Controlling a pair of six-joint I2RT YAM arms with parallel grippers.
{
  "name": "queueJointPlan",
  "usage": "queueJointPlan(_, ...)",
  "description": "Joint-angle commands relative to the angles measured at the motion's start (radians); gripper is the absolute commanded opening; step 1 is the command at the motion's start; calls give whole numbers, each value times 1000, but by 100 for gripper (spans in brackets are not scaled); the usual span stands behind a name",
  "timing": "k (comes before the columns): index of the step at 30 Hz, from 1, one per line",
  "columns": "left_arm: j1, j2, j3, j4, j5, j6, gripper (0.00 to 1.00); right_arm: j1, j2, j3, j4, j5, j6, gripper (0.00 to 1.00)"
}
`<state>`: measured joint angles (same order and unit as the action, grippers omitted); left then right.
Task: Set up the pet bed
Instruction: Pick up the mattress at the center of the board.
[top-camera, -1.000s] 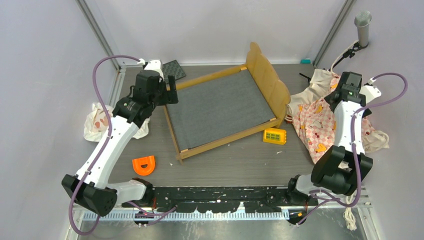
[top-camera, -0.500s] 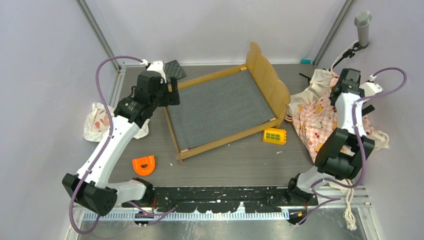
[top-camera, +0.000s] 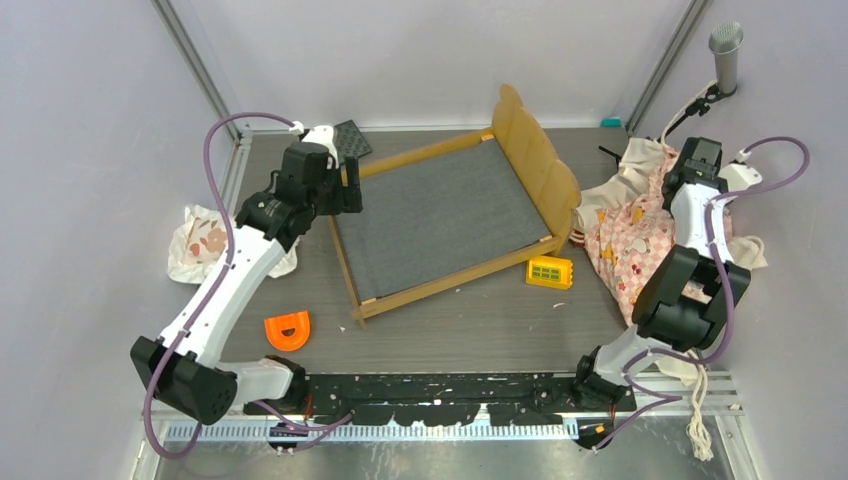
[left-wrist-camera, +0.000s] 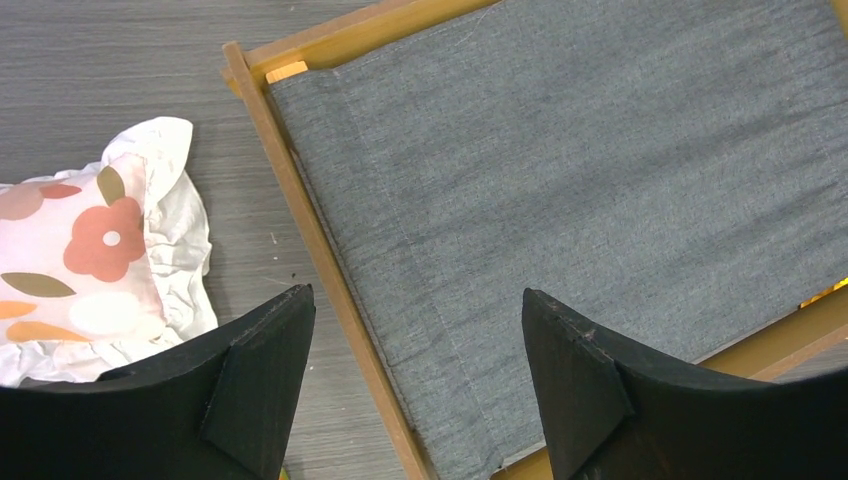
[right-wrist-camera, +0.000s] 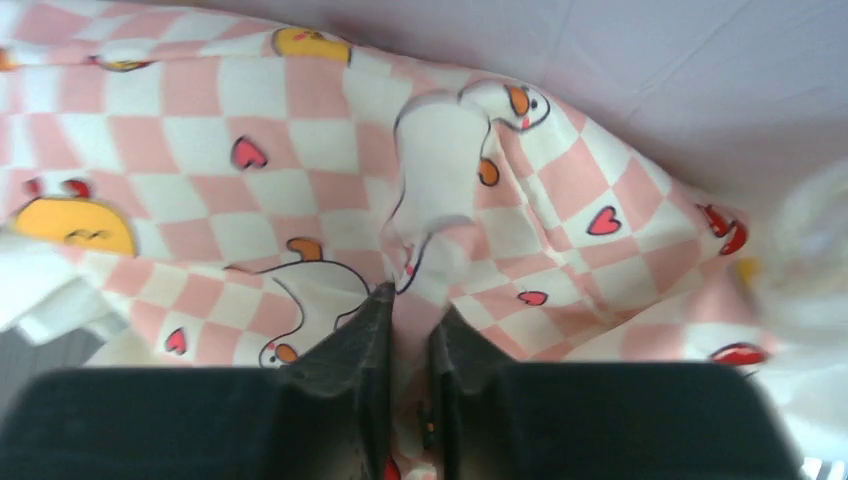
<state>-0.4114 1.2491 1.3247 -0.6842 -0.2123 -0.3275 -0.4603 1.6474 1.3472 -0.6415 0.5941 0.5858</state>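
Observation:
The pet bed (top-camera: 445, 210), a tan wooden frame with a wavy headboard and a dark grey mattress panel (left-wrist-camera: 600, 170), lies in the middle of the table. My left gripper (top-camera: 345, 185) hovers open over its foot-end left rail (left-wrist-camera: 310, 240), nothing between the fingers. A floral ruffled pillow (top-camera: 205, 240) lies left of the bed (left-wrist-camera: 90, 260). At the right, the pink-checkered sheet (top-camera: 640, 245) lies bunched. My right gripper (right-wrist-camera: 410, 320) is shut on a fold of that sheet (right-wrist-camera: 300, 170), the fabric pinched between the fingers.
A yellow toy block (top-camera: 549, 271) sits by the bed's near right corner. An orange half-round piece (top-camera: 288, 330) lies near the front left. A black mesh pad (top-camera: 350, 138) rests behind the left arm. A microphone (top-camera: 725, 55) stands at the back right.
My right gripper has closed on the checkered sheet after shifting slightly toward the back. My left gripper has moved a little right, toward the bed's rail, and stays open.

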Motion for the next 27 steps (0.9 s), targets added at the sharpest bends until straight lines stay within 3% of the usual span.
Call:
queueJointPlan(1,-5,-17,2,47,13,15,77,-3,-145,34,78,-51,-15,11)
queueJointPlan(2,-4,-24,2,46,12,15,77,-2,-167,50,71,-60,-22,4)
queueJointPlan(4,-4,-40,3,48,10,15,77,-1,-209,90,52,-74,-34,1)
queueJointPlan(11,-4,-117,-21,86,16,19,77,38,-347,295,-34,-133,-83,1)
queueJointPlan(20,-5,-236,-80,92,-3,32,79,199,-397,664,-178,-161,-154,1)
queueJointPlan(27,-4,-317,-131,70,-17,28,80,275,-317,1043,-291,-371,-98,1)
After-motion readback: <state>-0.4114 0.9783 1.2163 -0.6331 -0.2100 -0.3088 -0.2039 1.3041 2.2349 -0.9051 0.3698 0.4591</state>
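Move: My right hand, fingers nearly shut, is on the outer right part of the heaped, checked mattress. The mattress's middle lies some 10 cm to its left, 7 cm back and about 4 cm below. The yellow basket is roughly 32 cm to that hand's left and 13 cm back; the bed board's centre is about 52 cm left and 3 cm back. From my left hand the mattress lies some 57 cm right, 9 cm back and well below, about 18 cm. My right fingers finish closing on the fold of mattress cloth and haul it up and away from the table, fast, about 40 cm, swinging some 14 cm left in the second half and drawing slightly back. The wrist swings up from pointing down and right to level and forward-right. My empty left hand lifts about 5 cm and backs off from over the bed board, tipping up a little. ##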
